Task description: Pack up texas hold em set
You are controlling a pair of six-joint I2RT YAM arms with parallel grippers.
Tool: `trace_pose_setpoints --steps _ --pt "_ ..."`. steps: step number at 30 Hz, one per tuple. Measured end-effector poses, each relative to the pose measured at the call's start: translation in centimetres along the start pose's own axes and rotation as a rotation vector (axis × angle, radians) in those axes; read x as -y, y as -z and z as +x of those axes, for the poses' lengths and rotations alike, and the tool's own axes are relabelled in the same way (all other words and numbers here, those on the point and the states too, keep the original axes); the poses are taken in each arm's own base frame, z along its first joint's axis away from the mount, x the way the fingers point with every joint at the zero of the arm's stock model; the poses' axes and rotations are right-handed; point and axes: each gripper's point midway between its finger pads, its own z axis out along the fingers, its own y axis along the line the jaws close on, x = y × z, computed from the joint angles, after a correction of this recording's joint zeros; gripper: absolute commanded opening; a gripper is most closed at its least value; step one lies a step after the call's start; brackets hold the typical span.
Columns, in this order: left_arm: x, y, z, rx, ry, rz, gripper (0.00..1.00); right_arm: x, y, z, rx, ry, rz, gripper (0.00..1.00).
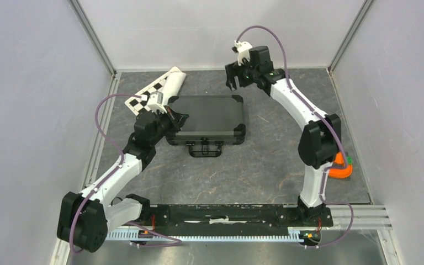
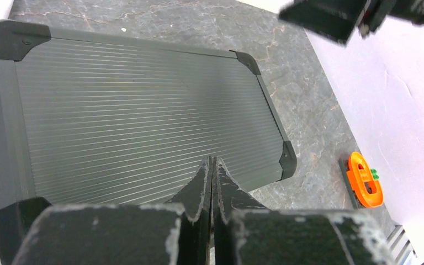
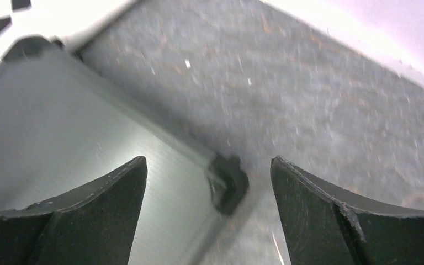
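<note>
The black case (image 1: 208, 118) of the texas hold em set lies closed and flat on the table, its handle (image 1: 204, 149) toward the arms. Its ribbed lid (image 2: 132, 116) fills the left wrist view. My left gripper (image 1: 178, 120) is shut with nothing between its fingers, over the case's left edge; its fingertips (image 2: 212, 161) meet above the lid. My right gripper (image 1: 233, 83) hangs open in the air above the case's far right corner (image 3: 229, 182), which shows blurred between its fingers. No chips, cards or dice show.
A black-and-white checkered sheet (image 1: 157, 88), partly rolled up, lies at the back left beside the case. An orange tape-like object (image 1: 341, 167) sits by the right wall, also seen as an orange ring (image 2: 364, 179). Grey walls enclose the table on three sides.
</note>
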Motion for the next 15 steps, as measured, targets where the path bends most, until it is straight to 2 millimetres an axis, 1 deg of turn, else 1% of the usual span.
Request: trace_pose_setpoints --steps 2,3,4,6,9,11,13,15 --pt "-0.1 -0.1 0.1 -0.004 0.001 -0.003 0.02 -0.7 -1.6 -2.3 0.057 -0.017 -0.013 0.88" --pt "-0.1 -0.1 0.1 -0.004 0.001 -0.002 0.02 -1.1 -2.7 -3.0 0.08 -0.034 -0.019 0.88" --pt "-0.1 -0.1 0.1 -0.003 0.001 -0.002 0.02 -1.5 -3.5 -3.2 0.092 -0.048 -0.026 0.87" --pt "-0.1 -0.1 0.1 -0.004 0.001 -0.002 0.02 -2.3 -5.5 -2.6 0.097 -0.096 -0.039 0.85" --pt "-0.3 -0.2 0.4 -0.012 0.003 -0.007 0.02 -3.3 -8.9 -0.6 0.077 -0.185 -0.058 0.84" --pt "-0.5 -0.4 0.6 -0.02 0.004 -0.013 0.02 -3.6 -10.8 0.6 0.059 -0.231 -0.063 0.84" --pt "-0.5 -0.4 0.7 -0.023 0.005 -0.015 0.02 -4.0 -13.2 1.1 0.051 -0.271 -0.071 0.84" --pt "-0.5 -0.4 0.6 -0.02 0.004 -0.012 0.02 -4.3 -15.3 1.1 0.057 -0.299 -0.077 0.84"
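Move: The closed case has its middle about 14 cm left of the right hand, some 3 cm back and 17 cm below; the midpoint of its far edge is about 7 cm ahead, 14 cm left and 15 cm down. The white rolled board lies beyond the case's far left corner, around 16 cm ahead of the right hand, 30 cm left and 20 cm below. From the left hand the case's middle is roughly 11 cm ahead, 5 cm right and 17 cm down. The closed case's far edge is what the right hand swings in towards: after a brief slight rise it sweeps about 10 cm left while sinking some 9 cm and reaching forward, from near the far right corner to close by the middle of that edge. The wrist rolls about 15 degrees, left side up, and tips down slightly; the fingers stay wide open and no contact can be seen. ##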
